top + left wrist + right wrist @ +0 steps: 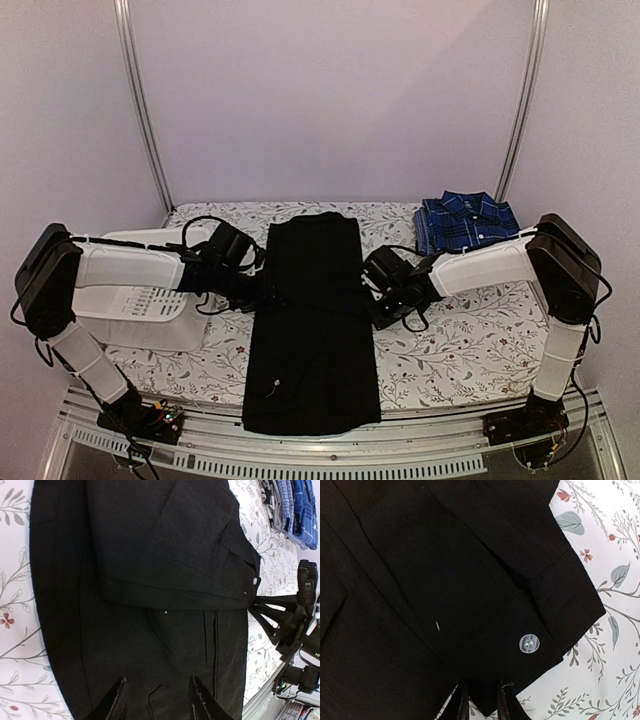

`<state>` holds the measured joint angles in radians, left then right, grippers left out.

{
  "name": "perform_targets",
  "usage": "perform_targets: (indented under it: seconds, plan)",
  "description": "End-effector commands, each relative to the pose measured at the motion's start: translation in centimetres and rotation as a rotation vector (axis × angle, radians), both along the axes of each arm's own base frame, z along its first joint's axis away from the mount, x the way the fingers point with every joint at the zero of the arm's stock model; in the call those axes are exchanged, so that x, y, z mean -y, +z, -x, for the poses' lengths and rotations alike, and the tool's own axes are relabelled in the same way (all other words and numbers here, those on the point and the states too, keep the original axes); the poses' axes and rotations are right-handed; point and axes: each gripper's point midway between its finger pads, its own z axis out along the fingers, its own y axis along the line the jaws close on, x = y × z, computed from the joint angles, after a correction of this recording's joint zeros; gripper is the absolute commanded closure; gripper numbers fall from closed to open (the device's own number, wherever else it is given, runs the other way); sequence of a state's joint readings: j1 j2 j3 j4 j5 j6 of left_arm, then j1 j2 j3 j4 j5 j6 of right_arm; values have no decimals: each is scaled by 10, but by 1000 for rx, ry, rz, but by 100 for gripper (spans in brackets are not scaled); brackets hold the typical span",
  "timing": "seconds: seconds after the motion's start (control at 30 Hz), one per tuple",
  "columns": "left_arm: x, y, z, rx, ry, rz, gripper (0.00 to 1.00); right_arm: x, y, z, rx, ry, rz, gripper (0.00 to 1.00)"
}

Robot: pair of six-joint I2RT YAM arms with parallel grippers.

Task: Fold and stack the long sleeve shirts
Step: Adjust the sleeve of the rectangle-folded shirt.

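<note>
The black long sleeve shirt (312, 330) lies as a long narrow strip down the middle of the table, its sleeves folded in. The blue plaid shirt (465, 220) sits folded at the back right, also seen in the left wrist view (296, 510). My left gripper (262, 290) is at the black shirt's left edge, its jaws apart over the cloth (157, 678) with only a small pucker between them. My right gripper (372, 292) is at the right edge, its fingers drawn close on a corner of the black cloth (484, 687), just below a pale cuff button (528, 643).
A white slotted basket (140, 305) lies on the left, under my left arm. The floral table cover (480, 340) shows bare on the right. Metal frame posts (145, 110) stand at the back corners.
</note>
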<state>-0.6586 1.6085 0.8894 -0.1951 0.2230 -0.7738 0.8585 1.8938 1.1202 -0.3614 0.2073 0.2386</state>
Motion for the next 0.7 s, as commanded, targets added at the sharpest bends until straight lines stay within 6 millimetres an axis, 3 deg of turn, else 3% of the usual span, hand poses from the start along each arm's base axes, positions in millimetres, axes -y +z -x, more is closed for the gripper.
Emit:
perform_targets:
  seconds: [0.0, 0.13, 0.27, 0.47, 0.67]
  plan:
    - [1, 8, -14, 30, 25, 17, 60, 1, -14, 5, -31, 20, 34, 87]
    - [0, 8, -17, 30, 37, 14, 61, 0, -10, 7, -36, 19, 22, 100]
    - [-1, 8, -18, 33, 46, 12, 62, -4, 6, 7, -41, 13, -7, 100]
    - [-2, 10, -20, 42, 56, 13, 63, -17, 48, 11, -63, -2, -109, 100]
    - [-7, 10, -22, 43, 78, 6, 63, -27, 68, 28, -132, -14, -180, 100]
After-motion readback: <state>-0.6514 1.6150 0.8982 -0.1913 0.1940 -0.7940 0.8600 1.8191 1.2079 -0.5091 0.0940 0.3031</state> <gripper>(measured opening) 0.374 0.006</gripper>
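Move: The corner of the cuff lies right between my right fingertips, about 1 cm below the hand point, at the folded shirt's right edge. Its clear button is some 3 cm ahead of that hand, and the middle of the black shirt about 13 cm to its left and level with it, both at cloth height. From my left hand the cuff corner is roughly 21 cm to the right, about level and some 6 cm lower. I shut my right fingers fully, pinching the cuff corner they already straddle, staying in place while they close. Then I lift it off the shirt edge about 4 cm, drawing it a little back and to the left over the shirt as I rise, with my wrist tilting only slightly. ##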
